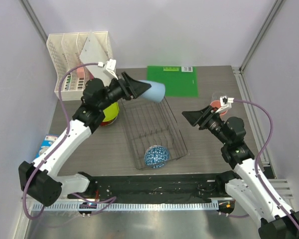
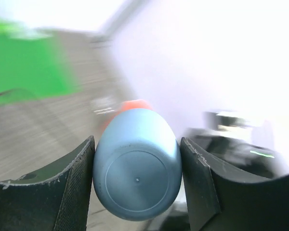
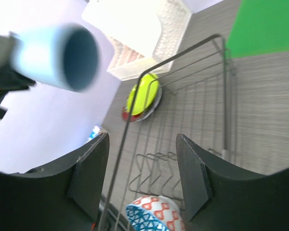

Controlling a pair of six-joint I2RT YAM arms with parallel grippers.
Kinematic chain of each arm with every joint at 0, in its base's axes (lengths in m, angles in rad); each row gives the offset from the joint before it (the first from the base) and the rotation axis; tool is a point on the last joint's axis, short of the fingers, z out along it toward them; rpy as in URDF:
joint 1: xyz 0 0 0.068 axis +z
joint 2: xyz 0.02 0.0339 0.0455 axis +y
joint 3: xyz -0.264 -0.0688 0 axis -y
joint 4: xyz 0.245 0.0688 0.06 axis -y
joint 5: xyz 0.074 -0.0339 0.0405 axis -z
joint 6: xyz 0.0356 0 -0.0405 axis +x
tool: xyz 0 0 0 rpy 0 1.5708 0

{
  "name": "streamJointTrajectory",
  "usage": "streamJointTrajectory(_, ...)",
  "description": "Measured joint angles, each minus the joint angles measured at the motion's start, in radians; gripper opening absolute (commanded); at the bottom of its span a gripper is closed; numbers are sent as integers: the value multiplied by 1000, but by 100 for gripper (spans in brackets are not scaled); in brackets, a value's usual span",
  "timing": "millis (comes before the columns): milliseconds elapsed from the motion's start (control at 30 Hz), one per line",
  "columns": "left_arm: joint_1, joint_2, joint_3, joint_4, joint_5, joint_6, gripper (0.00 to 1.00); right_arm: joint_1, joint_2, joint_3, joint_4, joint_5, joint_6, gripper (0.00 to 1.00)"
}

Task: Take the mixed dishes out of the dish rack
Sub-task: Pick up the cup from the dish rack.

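Note:
My left gripper [image 1: 141,89] is shut on a light blue cup [image 1: 155,91], held on its side in the air above the far end of the dish rack [image 1: 175,125]. In the left wrist view the fingers [image 2: 77,183] press both sides of the cup [image 2: 137,163], base toward the camera. A blue-and-white patterned bowl [image 1: 156,156] lies at the rack's near end. My right gripper [image 1: 190,117] hovers open to the right of the rack, nothing between its jaws; below it I see the bowl [image 3: 156,216] and the rack wires [image 3: 149,77]. A yellow-green plate [image 1: 111,112] lies on a dark red plate [image 3: 127,116] left of the rack.
A salmon-red cup [image 1: 217,105] stands on the table behind my right gripper. A green mat [image 1: 172,80] lies at the back. A white lattice organizer [image 1: 77,64] stands at the back left. A blue packet [image 1: 48,142] lies at the table's left edge.

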Motion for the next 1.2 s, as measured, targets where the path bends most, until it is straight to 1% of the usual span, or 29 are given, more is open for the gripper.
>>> streamJointTrajectory(100,24,1,-22,279,239,-191,0,0,13,-29,75,-61,47,64)
streamJointTrajectory(233,11,85,-124,644,433,-461,0,0,52,-37,201,-142,113,64)
streamJointTrajectory(367,10,200,-193,948,520,-718,0,0,47,-45,336,-191,179,64)
streamJointTrajectory(433,9,241,-203,1057,535,-810,0,0,46,-45,389,-203,199,64)
streamJointTrajectory(567,6,266,-208,1179,549,-922,0,1,50,-45,452,-217,225,64)
streamJointTrajectory(667,-4,266,-208,1238,553,-955,0,1,76,-44,491,-227,240,63)
streamJointTrajectory(900,-21,292,-208,1289,537,-977,0,23,215,18,582,-242,267,63)
streamJointTrajectory(1067,-66,309,-209,1289,554,-974,0,88,276,67,562,-253,242,61)
streamJointTrajectory(1100,-70,309,-211,1289,557,-972,0,97,278,73,557,-253,235,46)
streamJointTrajectory(1167,-73,309,-218,1294,558,-968,0,114,280,83,536,-250,209,8)
streamJointTrajectory(1200,-72,310,-224,1285,559,-952,6,123,280,94,517,-247,206,1)
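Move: The left gripper holds the blue cup by its base end, the cup's middle some 5 cm to its right and 2 ahead. Its goal, the open right gripper, is about 25 cm right, 10 back and 4 lower. From the right gripper the cup is about 20 cm left, 12 ahead and 4 above; the dish rack's middle is 20 left, 5 ahead, and the patterned bowl 18 left, 7 back, both some 24 below. Keep the left grip on the cup and bring it back about 10 cm and 7 to the right, over the dish rack and slightly up, swinging clockwise some 45 degrees and rolling so the mouth faces the right gripper. Meanwhile raise the right gripper, then bring it left, about 8 cm each, turning it counter-clockwise; at the very end close its fingers on the cup's rim, one finger inside the mouth. ##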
